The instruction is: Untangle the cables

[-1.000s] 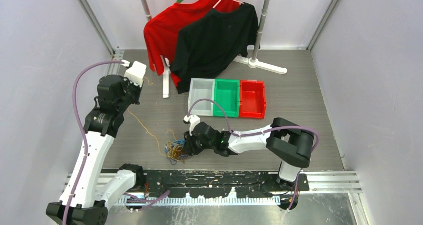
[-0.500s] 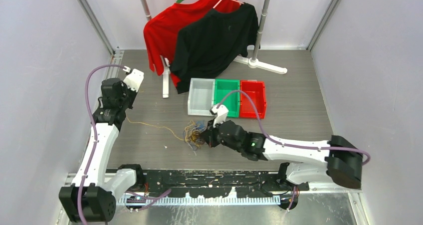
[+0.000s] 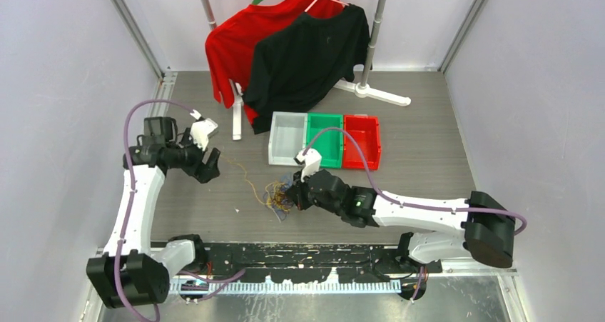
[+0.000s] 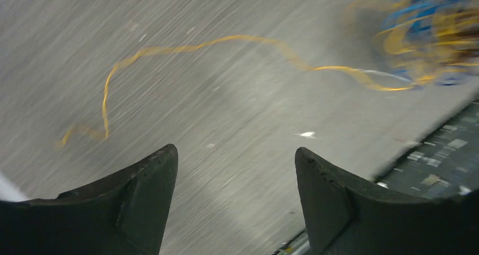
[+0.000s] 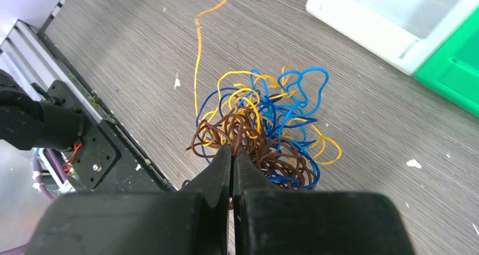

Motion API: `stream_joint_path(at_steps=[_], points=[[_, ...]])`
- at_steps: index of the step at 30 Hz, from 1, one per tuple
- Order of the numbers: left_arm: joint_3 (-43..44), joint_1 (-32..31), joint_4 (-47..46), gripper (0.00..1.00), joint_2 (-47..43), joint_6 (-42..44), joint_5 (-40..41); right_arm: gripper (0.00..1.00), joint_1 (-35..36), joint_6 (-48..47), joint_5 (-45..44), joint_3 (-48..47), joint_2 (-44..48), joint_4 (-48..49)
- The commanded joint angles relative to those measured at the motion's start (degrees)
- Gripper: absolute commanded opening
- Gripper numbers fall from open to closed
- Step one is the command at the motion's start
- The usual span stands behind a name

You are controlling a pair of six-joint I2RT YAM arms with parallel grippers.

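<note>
The cables (image 3: 277, 193) form a small tangle of blue, yellow and brown loops held up over the grey table, in front of the bins. My right gripper (image 3: 293, 193) reaches in from the right and is shut on a brown cable (image 5: 282, 153) at the knot's near edge. Blue loops (image 5: 316, 74) and yellow loops spread out beyond its tips (image 5: 233, 148). One long yellow strand (image 3: 246, 175) trails left from the tangle and lies slack on the table. My left gripper (image 3: 207, 166) hovers left of that strand, open, with nothing between its fingers (image 4: 152, 176). The strand (image 4: 243, 38) lies ahead of it.
Grey (image 3: 287, 138), green (image 3: 324, 140) and red (image 3: 362, 141) bins stand in a row just behind the tangle. A clothes rack with a red shirt and a black shirt (image 3: 307, 51) stands at the back, its white foot (image 3: 236, 111) near my left arm. The black base rail (image 3: 300, 254) runs along the front.
My left gripper opened, let go of the yellow strand and swung toward the table's middle. The strand now lies slack. My right gripper shut on the knot and carried it right, toward the bins.
</note>
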State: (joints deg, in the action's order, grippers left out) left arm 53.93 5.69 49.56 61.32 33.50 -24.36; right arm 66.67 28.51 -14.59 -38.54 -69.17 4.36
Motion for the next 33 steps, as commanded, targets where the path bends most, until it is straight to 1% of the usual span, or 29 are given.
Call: stream_joint_path(at_steps=[1,3,5,8,11,15,21,28,30,33], points=[[9.9,0.1,17.4,0.76,-4.2,4.0,-27.6,0.01,0.0,-3.7,4.5,-5.5,-2.8,6.7],[12.1,0.0,17.3,0.76,-4.8,0.4,-33.0,0.01,0.0,-4.3,6.4,-7.2,-5.1,8.0],[12.5,-1.2,15.8,0.74,-5.4,-4.0,-35.8,0.01,0.0,-4.5,8.4,-9.7,-7.5,8.8],[9.9,-5.1,14.0,0.7,-6.4,-5.5,-35.7,0.01,0.0,-4.1,10.6,-12.0,-10.2,11.1],[4.9,-8.6,10.5,0.65,-7.7,-6.7,-33.8,0.01,0.1,-3.2,12.6,-13.7,-12.0,13.8],[0.8,-11.9,7.7,0.6,-8.4,-6.2,-33.4,0.01,0.0,-2.0,15.7,-15.2,-13.4,16.3],[-1.0,-13.1,5.9,0.51,-7.8,-3.1,-30.0,0.01,0.0,-0.9,19.2,-17.3,-14.8,16.7],[-1.5,-13.7,9.0,0.47,-7.4,1.9,-29.6,0.01,0.0,0.0,20.5,-17.4,-14.3,17.5],[-1.1,-13.7,10.3,0.42,-7.4,3.0,-30.0,0.01,0.0,0.0,20.2,-17.0,-13.7,17.5],[-0.4,-13.7,10.8,0.2,-7.3,3.5,-29.9,0.01,0.0,0.1,19.6,-16.1,-12.7,17.3]])
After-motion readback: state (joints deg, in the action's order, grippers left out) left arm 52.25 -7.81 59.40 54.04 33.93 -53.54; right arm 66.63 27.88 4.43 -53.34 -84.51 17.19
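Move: The brown strands of the tangled cables are pinched at the right fingertips, with the bulk hanging about 5 cm below and 2 cm left of that hand. From the open left hand the tangle's middle lies some 21 cm right, 8 cm back and 7 cm below. The left gripper is roughly 23 cm left and 8 cm ahead of the right hand, and the white bin is some 24 cm ahead, 1 cm left and 13 cm below it. The tangle, still pinched by the shut right fingers, is carried about 11 cm left and 6 cm up. To meet it the left hand swings about 12 cm right and 9 cm back, arching up and then sinking, and turns some 30 degrees clockwise. Its fingers narrow from wide to about a third open around the brown strands beside the right fingertips. ##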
